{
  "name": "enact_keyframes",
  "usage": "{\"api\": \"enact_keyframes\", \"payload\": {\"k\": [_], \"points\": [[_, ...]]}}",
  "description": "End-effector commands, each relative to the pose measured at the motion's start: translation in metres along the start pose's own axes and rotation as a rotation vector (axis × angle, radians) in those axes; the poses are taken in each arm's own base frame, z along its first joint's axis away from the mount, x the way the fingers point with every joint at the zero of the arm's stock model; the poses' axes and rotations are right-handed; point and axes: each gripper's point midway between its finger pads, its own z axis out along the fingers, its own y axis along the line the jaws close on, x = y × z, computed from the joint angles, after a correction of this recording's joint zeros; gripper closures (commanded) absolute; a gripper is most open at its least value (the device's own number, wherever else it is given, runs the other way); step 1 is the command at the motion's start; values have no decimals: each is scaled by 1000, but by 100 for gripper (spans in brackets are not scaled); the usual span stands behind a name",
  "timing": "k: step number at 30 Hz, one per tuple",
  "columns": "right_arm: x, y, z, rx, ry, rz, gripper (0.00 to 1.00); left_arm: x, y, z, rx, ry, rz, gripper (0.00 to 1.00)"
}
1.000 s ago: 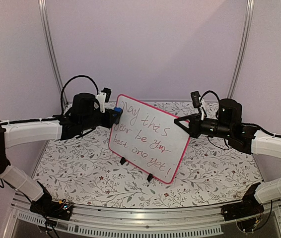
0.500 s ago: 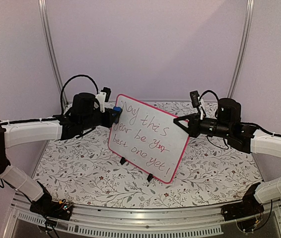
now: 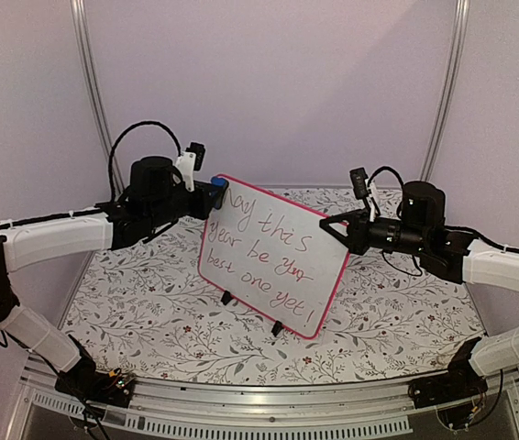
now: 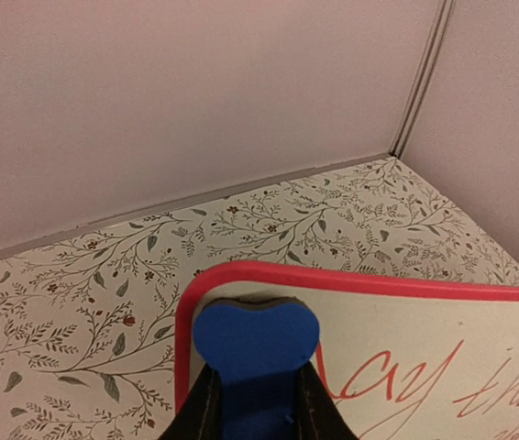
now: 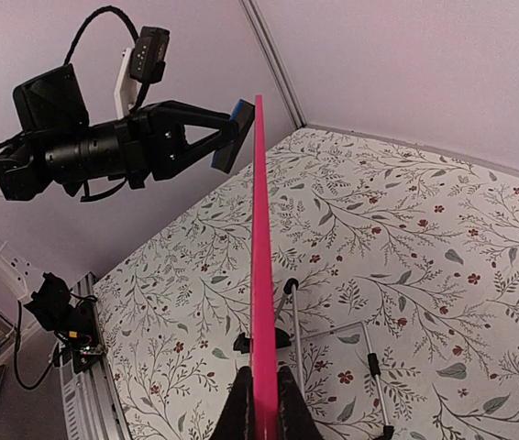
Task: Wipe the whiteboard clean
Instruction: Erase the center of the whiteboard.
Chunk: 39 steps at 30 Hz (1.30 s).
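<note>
The whiteboard (image 3: 273, 257), white with a pink-red frame and red handwriting, stands tilted on two black feet at the table's middle. My left gripper (image 3: 212, 194) is shut on a blue eraser (image 4: 255, 344), whose face presses against the board's top left corner (image 4: 206, 291). In the left wrist view the red writing (image 4: 397, 385) starts just right of the eraser. My right gripper (image 3: 335, 228) is shut on the board's right edge; the right wrist view looks along that pink edge (image 5: 261, 275) with my fingers (image 5: 239, 417) clamped either side of it.
A floral-patterned cloth (image 3: 149, 312) covers the table. Lilac walls with metal corner posts (image 3: 90, 82) close off the back and sides. A wire stand (image 5: 333, 335) props the board from behind.
My left gripper has lifted the eraser from the board's upper left edge up to its top left corner. The right arm and the board have stayed put.
</note>
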Motion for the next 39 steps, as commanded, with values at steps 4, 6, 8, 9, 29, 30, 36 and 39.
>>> {"api": "enact_keyframes", "payload": {"k": [4,6,8,9,29,30,36,39], "points": [[36,14,5,-75,136,-23,100,5,-1,2,-15,5,-13,84],[36,14,5,-75,136,-23,100,17,3,2,-25,26,-22,84],[36,14,5,-75,136,-22,100,27,5,1,-33,40,-31,84],[37,14,5,-77,138,-22,100,30,5,0,-31,45,-35,84],[38,14,7,-79,144,-22,100,77,13,0,-44,116,-101,85],[38,14,7,-79,144,-21,100,79,13,-1,-42,119,-103,85],[39,14,7,-79,146,-21,100,85,12,-2,-33,127,-120,86],[39,14,7,-79,146,-21,100,82,10,-2,-26,119,-123,86]]}}
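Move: The left hand holds the blue eraser at the whiteboard's top left corner. The word "year", beside the strip below it, lies about 9 cm below the hand, 4 cm back and 5 cm to the right. "May" starts just beside the eraser, its middle some 7 cm to the right, 3 cm back and 3 cm down. From the right hand, which holds the board by its right edge, "year" lies roughly 23 cm left, 5 cm ahead and 8 cm lower. The left arm keeps its grip on the blue eraser and, after barely a pause at the top left corner, draws it down along the board's left margin towards the start of "year", about 5.5 cm, easing a little to the left and back with the board's slant while the wrist tips down about 5 degrees; the eraser's face stays against the board. The right hand stays in place, still pinching the board's right edge to steady it. ##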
